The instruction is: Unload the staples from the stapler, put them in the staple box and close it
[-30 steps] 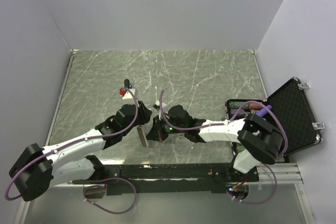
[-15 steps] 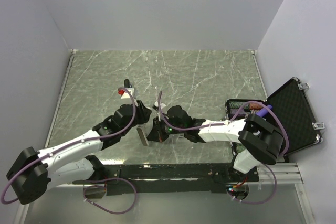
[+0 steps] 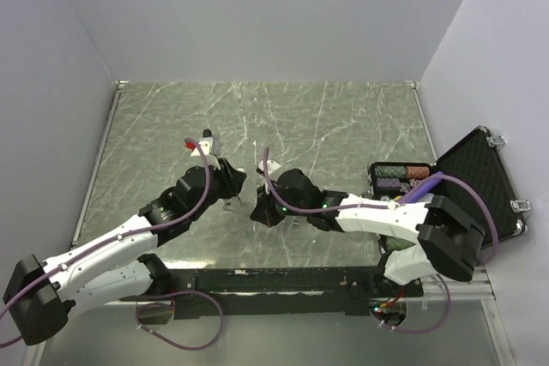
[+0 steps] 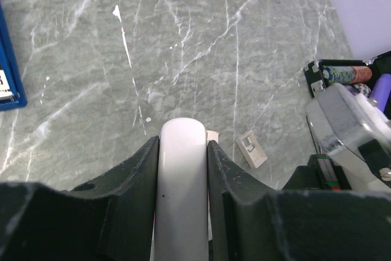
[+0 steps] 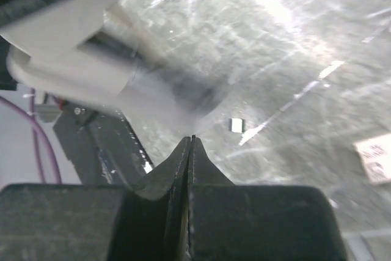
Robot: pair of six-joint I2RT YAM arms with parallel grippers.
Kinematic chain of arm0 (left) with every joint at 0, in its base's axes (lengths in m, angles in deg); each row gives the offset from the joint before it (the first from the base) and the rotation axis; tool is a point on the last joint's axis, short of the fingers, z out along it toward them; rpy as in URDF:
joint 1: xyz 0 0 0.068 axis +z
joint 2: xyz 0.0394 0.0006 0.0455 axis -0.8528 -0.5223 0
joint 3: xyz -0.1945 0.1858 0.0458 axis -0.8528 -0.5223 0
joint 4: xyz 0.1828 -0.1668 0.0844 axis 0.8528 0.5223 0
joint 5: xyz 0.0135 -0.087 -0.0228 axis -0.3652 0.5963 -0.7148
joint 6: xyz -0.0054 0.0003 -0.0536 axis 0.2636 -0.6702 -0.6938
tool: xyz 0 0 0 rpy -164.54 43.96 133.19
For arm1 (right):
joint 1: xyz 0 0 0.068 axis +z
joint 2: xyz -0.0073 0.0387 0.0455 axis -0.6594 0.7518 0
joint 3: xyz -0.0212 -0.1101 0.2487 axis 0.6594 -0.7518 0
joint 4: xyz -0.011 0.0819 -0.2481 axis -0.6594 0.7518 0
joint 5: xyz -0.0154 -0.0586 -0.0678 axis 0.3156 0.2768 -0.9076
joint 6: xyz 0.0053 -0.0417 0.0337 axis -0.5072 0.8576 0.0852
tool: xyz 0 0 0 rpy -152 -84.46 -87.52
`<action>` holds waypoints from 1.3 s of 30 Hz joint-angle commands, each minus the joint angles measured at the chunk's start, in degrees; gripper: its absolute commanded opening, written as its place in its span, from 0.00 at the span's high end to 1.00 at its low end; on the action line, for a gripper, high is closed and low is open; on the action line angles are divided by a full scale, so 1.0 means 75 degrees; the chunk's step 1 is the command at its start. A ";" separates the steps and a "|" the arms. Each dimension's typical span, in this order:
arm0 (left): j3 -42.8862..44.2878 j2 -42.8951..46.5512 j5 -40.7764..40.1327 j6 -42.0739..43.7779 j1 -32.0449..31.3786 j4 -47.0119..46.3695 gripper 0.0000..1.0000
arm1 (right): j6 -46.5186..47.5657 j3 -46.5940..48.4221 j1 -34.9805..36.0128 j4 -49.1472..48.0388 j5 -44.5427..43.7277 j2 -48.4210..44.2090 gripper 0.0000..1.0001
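My left gripper (image 3: 225, 184) (image 4: 182, 145) is shut on a pale grey-white bar (image 4: 181, 200) that stands between its fingers and points forward. A bright blue piece with a white label (image 4: 8, 71) lies on the table at the left edge of the left wrist view. It looks like the stapler's body and is mostly cut off. No blue shows in the top view. My right gripper (image 3: 260, 210) (image 5: 192, 139) is shut low over the table, just right of the left gripper, with nothing clear between its jaws.
An open black case (image 3: 480, 190) with small coloured items stands at the right edge of the table. A small beige square piece (image 4: 251, 149) and a tiny white piece (image 5: 236, 125) lie on the grey marble table (image 3: 326, 126). The left arm (image 5: 73, 47) is blurred close ahead of the right gripper.
The left gripper has risen with the pale bar, which no longer points down between the grippers. The right arm has shifted slightly and stays shut.
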 commanded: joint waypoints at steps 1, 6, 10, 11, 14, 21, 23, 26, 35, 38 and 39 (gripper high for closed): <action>0.0534 0.0228 -0.0231 0.0226 -0.0023 -0.0107 0.99 | 0.0537 0.0362 0.0069 0.0719 -0.0844 -0.0618 1.00; 0.0780 0.0111 -0.0372 0.0355 -0.0023 -0.0106 0.99 | 0.0783 0.0386 0.0069 0.1001 -0.1290 -0.1017 1.00; 0.1038 -0.0099 -0.0594 0.0507 -0.0011 -0.0107 0.99 | 0.0818 0.0339 0.0069 0.1258 -0.1454 -0.1263 1.00; 0.1120 -0.0158 -0.0676 0.0554 -0.0023 -0.0072 1.00 | 0.0818 0.0315 0.0069 0.1270 -0.1478 -0.1322 1.00; 0.1354 -0.0473 -0.1086 0.0730 -0.0011 -0.0060 0.99 | 0.0853 0.0268 0.0069 0.1340 -0.1583 -0.1486 1.00; 0.2232 -0.1785 -0.1825 0.1163 -0.0011 0.0374 0.99 | 0.0947 0.0186 0.0069 0.1528 -0.1700 -0.1825 1.00; 0.2444 -0.2242 -0.1931 0.1210 0.0024 0.0316 0.99 | 0.0947 0.0093 0.0057 0.1528 -0.1958 -0.1977 1.00; 0.2865 -0.2899 -0.1954 0.1245 0.0223 0.0350 0.99 | 0.0936 -0.0060 0.0057 0.1575 -0.2040 -0.2177 1.00; 0.3499 -0.4751 -0.1252 0.1094 0.1347 0.0151 0.99 | 0.0842 -0.0352 0.0069 0.1704 -0.2169 -0.2798 1.00; 0.3604 -0.5056 -0.1064 0.1105 0.1687 0.0081 0.99 | 0.0818 -0.0446 0.0057 0.1692 -0.2181 -0.2927 1.00; 0.3651 -0.5126 -0.0994 0.1117 0.1793 0.0081 0.99 | 0.0818 -0.0447 0.0057 0.1692 -0.2158 -0.2916 1.00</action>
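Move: The left hand holds the white stapler. The blue stapler lies on the table about 13 cm ahead of this hand, 8 cm to its left and 16 cm below. The printed staple box is roughly 12 cm to the hand's right and 2 cm back, the second small box some 20 cm right and 3 cm back, both about 18 cm down. From the right hand, the blue stapler is around 22 cm ahead, 15 cm left and 10 cm lower. Keeping its pinch on the white stapler, the left hand lifts about 4 cm, then swings forward some 13 cm and down past its starting height towards the table just right of the blue stapler, turning about 15 degrees counter-clockwise and rolling left side up. The right hand, fingers still shut on nothing, withdraws right and up, away from the held stapler. ##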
